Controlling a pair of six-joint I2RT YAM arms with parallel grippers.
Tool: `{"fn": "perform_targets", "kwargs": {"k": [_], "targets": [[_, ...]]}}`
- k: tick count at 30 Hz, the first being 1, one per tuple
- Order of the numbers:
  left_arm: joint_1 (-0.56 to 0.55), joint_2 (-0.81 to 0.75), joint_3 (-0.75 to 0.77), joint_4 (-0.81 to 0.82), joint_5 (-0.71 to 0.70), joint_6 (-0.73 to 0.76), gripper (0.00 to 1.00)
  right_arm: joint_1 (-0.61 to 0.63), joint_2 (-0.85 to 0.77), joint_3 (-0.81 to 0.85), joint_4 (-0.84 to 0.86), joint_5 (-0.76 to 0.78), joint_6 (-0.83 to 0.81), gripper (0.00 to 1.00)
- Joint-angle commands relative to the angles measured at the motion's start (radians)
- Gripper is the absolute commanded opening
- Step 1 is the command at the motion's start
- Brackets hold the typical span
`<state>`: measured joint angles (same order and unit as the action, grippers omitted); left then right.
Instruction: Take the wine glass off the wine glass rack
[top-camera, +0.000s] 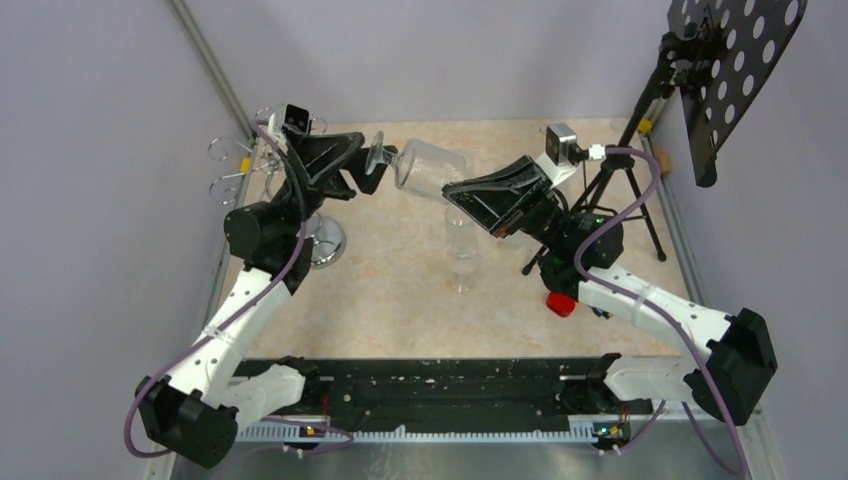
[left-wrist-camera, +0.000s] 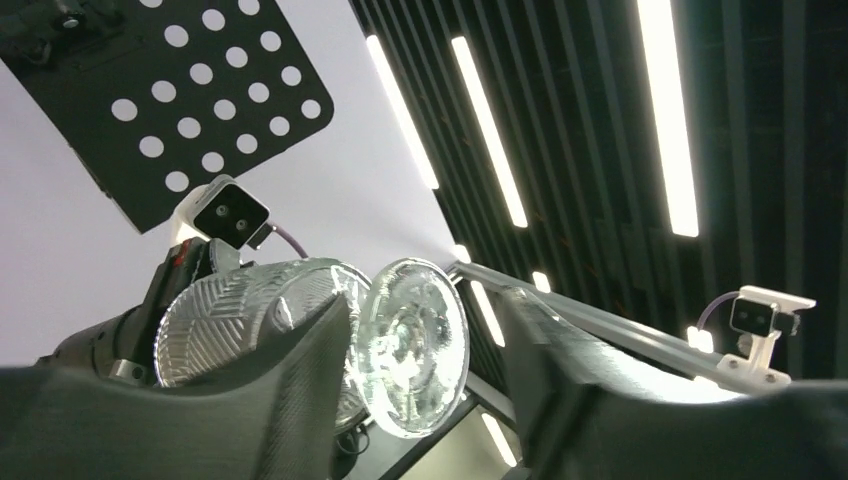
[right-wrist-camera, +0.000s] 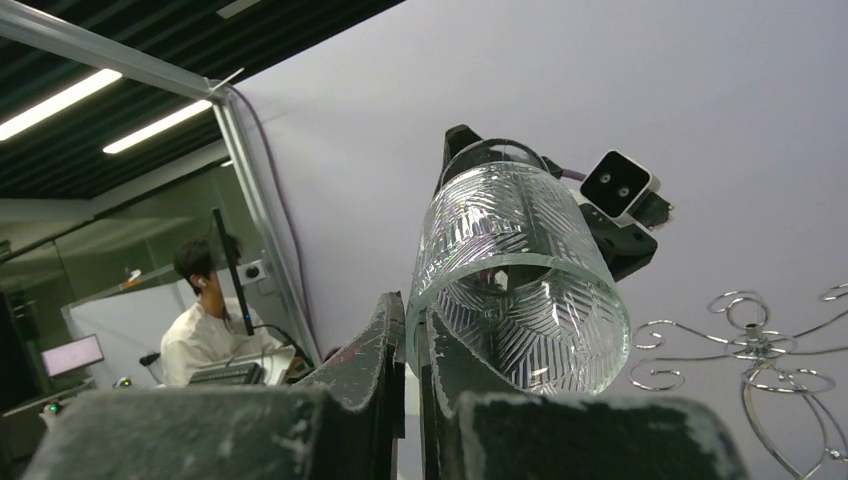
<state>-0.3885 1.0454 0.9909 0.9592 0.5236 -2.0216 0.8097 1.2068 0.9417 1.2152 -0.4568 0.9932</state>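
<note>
The wine glass (top-camera: 430, 165) is clear with a cut pattern and lies on its side in the air, off the chrome wire rack (top-camera: 240, 168) at the far left. My right gripper (top-camera: 450, 190) is shut on its rim, with one finger inside the bowl and one outside in the right wrist view (right-wrist-camera: 412, 340). My left gripper (top-camera: 372, 165) is open around the glass's round foot (left-wrist-camera: 415, 345). The foot lies against one finger, and the other finger (left-wrist-camera: 560, 370) stands apart from it. The rack's curled arms (right-wrist-camera: 760, 350) show to the right of the bowl (right-wrist-camera: 520, 280) in the right wrist view.
A second clear glass (top-camera: 461, 250) stands upright mid-table under the held one. The rack's mirrored base (top-camera: 325, 243) sits beside the left arm. A black perforated music stand (top-camera: 735, 70) on a tripod (top-camera: 620, 200) stands at the back right. A red object (top-camera: 561, 303) lies by the right arm.
</note>
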Motion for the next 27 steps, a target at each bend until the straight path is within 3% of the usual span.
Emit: {"fn": "perform_targets", "kwargs": {"k": [1, 5, 9, 19, 27], "targets": [[0.000, -0.056, 0.024, -0.033, 0.005, 0.141, 0.68, 0.009, -0.102, -0.001, -0.004, 0.099, -0.090, 0.00], [-0.001, -0.086, 0.058, -0.172, 0.044, 0.300, 0.76, 0.009, -0.187, -0.037, -0.116, 0.217, -0.168, 0.00], [0.000, -0.135, 0.101, -0.488, 0.068, 0.559, 0.81, 0.008, -0.268, -0.056, -0.293, 0.352, -0.246, 0.00], [0.000, -0.167, 0.341, -1.257, -0.099, 1.321, 0.85, 0.008, -0.359, 0.079, -1.025, 0.705, -0.450, 0.00], [0.000, -0.108, 0.429, -1.495, -0.222, 1.532, 0.88, 0.008, -0.267, 0.246, -1.547, 0.943, -0.488, 0.00]]}}
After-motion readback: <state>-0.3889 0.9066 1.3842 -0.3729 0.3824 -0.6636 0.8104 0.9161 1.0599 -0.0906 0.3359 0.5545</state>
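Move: From the right hand, shut on the wine glass's rim, the far right glass of the standing ones it heads for lies about 25 cm ahead, 17 cm right and 42 cm below; the far left glass 28 cm ahead and 5 cm right, the near glass 7 cm ahead and 5 cm right, both equally low. From the left hand, already parted around its foot, the held glass's middle is some 5 cm right, 2 cm back and 2 cm lower. Drawing the wine glass's foot out from between the left fingers, the right hand keeps its rim pinched and first slides about 5 cm to the right, then sweeps forward and down towards the standing glasses, some 12 cm each way overall, its upward-pointing fingers swinging clockwise to nearly level, forward and a little left. The left hand opens wider, sinks about 8 cm and edges forward, its fingers tipping down to level. ##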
